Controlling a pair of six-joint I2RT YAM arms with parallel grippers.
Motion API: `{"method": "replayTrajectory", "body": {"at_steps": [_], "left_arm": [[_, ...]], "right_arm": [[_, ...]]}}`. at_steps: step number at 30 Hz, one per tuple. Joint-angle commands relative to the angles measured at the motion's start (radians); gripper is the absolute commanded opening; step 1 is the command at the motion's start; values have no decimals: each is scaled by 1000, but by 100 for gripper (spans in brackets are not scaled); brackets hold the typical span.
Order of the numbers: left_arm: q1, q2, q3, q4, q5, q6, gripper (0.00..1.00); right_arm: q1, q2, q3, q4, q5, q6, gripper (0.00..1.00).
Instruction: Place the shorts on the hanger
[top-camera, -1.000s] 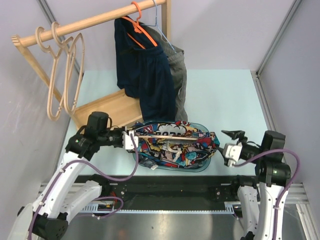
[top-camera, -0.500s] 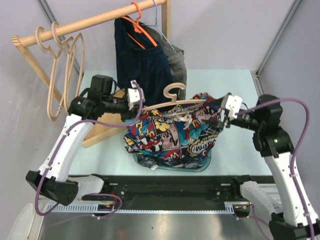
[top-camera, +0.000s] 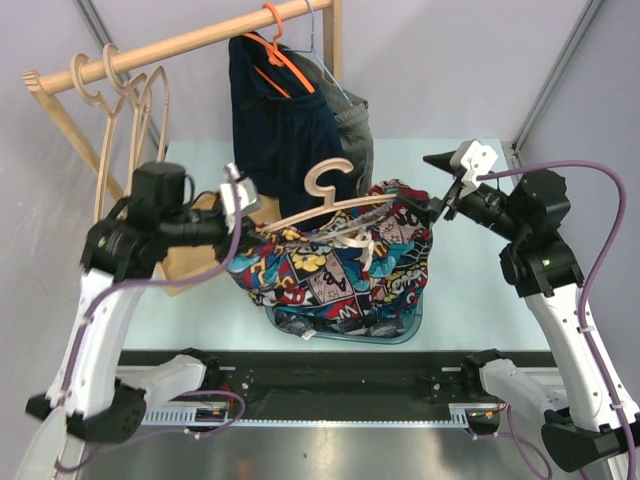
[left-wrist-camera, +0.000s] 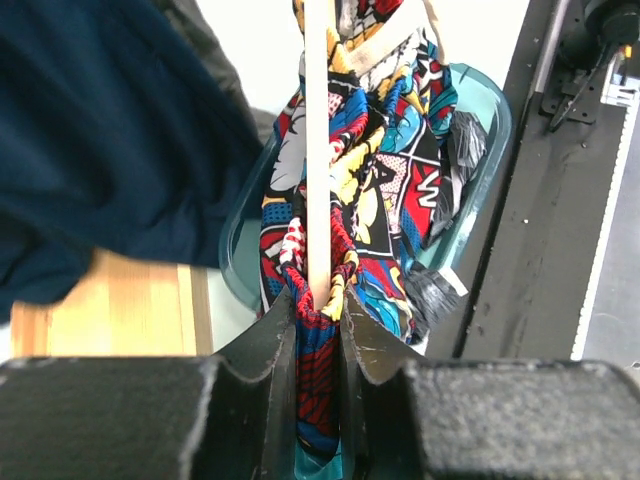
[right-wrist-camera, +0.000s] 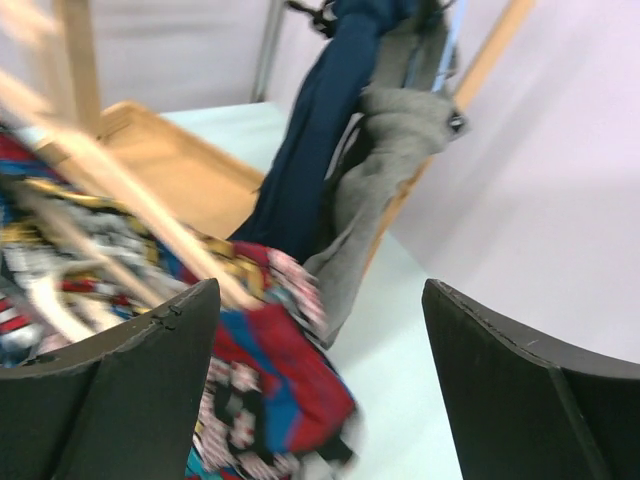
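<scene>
The comic-print shorts (top-camera: 340, 270) hang with their waistband stretched over the ends of the beige wooden hanger (top-camera: 330, 182), held in the air above the teal tray (top-camera: 412, 322). My left gripper (top-camera: 243, 207) is shut on the hanger's left end, with shorts fabric pinched in too. In the left wrist view the hanger bar (left-wrist-camera: 318, 150) runs straight out from the jaws, with the shorts (left-wrist-camera: 375, 200) around it. My right gripper (top-camera: 447, 183) is open and empty, just up and right of the hanger's right end. Its view shows the shorts (right-wrist-camera: 270, 385) and hanger (right-wrist-camera: 130, 215) at lower left, blurred.
The wooden rack's rail (top-camera: 190, 42) crosses the back left. On it hang two spare wooden hangers (top-camera: 125, 150), an orange hanger (top-camera: 282, 48) with a navy garment (top-camera: 290, 150), and a grey cloth (top-camera: 357, 140). The rack's wooden base (top-camera: 185, 262) sits behind my left gripper.
The left arm lifted the hanger and shorts out of the tray. The right gripper was already open and empty, and rose and moved toward the back. The left arm shifted left.
</scene>
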Motion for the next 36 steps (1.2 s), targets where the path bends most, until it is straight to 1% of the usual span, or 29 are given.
{"method": "replayTrajectory", "body": {"at_steps": [1, 2, 3, 6, 10, 13, 16, 20, 21, 25, 26, 27, 32, 35, 36], "left_arm": [[12, -175, -54, 30, -71, -133, 0], [23, -209, -68, 21, -69, -136, 0], [69, -221, -71, -8, -66, -142, 0], [129, -279, -85, -50, -75, -165, 0], [178, -367, -110, -111, -103, -170, 0], [201, -430, -121, -181, -155, -151, 0], [230, -496, -124, -218, -238, -176, 0], [281, -528, -93, -197, -438, -258, 0], [290, -524, -87, -192, -533, -301, 0], [350, -464, -15, -160, -594, -372, 0], [386, -418, 4, -151, -606, -401, 0], [394, -396, 23, -146, -632, -420, 0], [404, -255, 197, -87, -634, -545, 0], [405, -171, 293, -25, -580, -596, 0], [404, -116, 321, -18, -571, -608, 0]], "right_arm": [[4, -13, 56, 109, 104, 72, 87], [6, -11, 61, 108, 108, 83, 88], [4, -11, 70, 102, 109, 86, 88], [4, -11, 79, 86, 121, 97, 89], [6, -22, 88, 57, 120, 108, 89], [7, -34, 93, 31, 121, 112, 89], [15, -45, 92, 2, 123, 108, 89], [32, -57, 93, -30, 134, 103, 89], [38, -59, 93, -36, 141, 101, 89], [72, -56, 93, -44, 158, 80, 90], [76, -56, 93, -42, 161, 72, 90], [80, -57, 93, -44, 167, 66, 90], [93, -62, 95, -64, 186, 37, 90], [95, -62, 96, -79, 195, 29, 90], [95, -60, 96, -81, 200, 28, 90]]}}
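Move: The left gripper already holds one end of the wooden hanger with the shorts on it. The free stretch of rail lies about 20 cm ahead of it, 10 cm to its left and 15 cm higher. The hanging hangers are some 15 cm ahead and 20 cm left; the navy trousers roughly 27 cm ahead and 4 cm right, a little lower. From the empty right gripper, that rail stretch lies about 37 cm left, 13 cm ahead and 8 cm up. Keep the left gripper shut on the hanger end and waistband and sweep it back and left by about 10 cm each way, then curve on left and forward, rising at the finish. Turn it some 65 degrees counter-clockwise throughout, so the hook swings towards the rail. Leave the right gripper open, with only a slight rise of some 3 cm. ##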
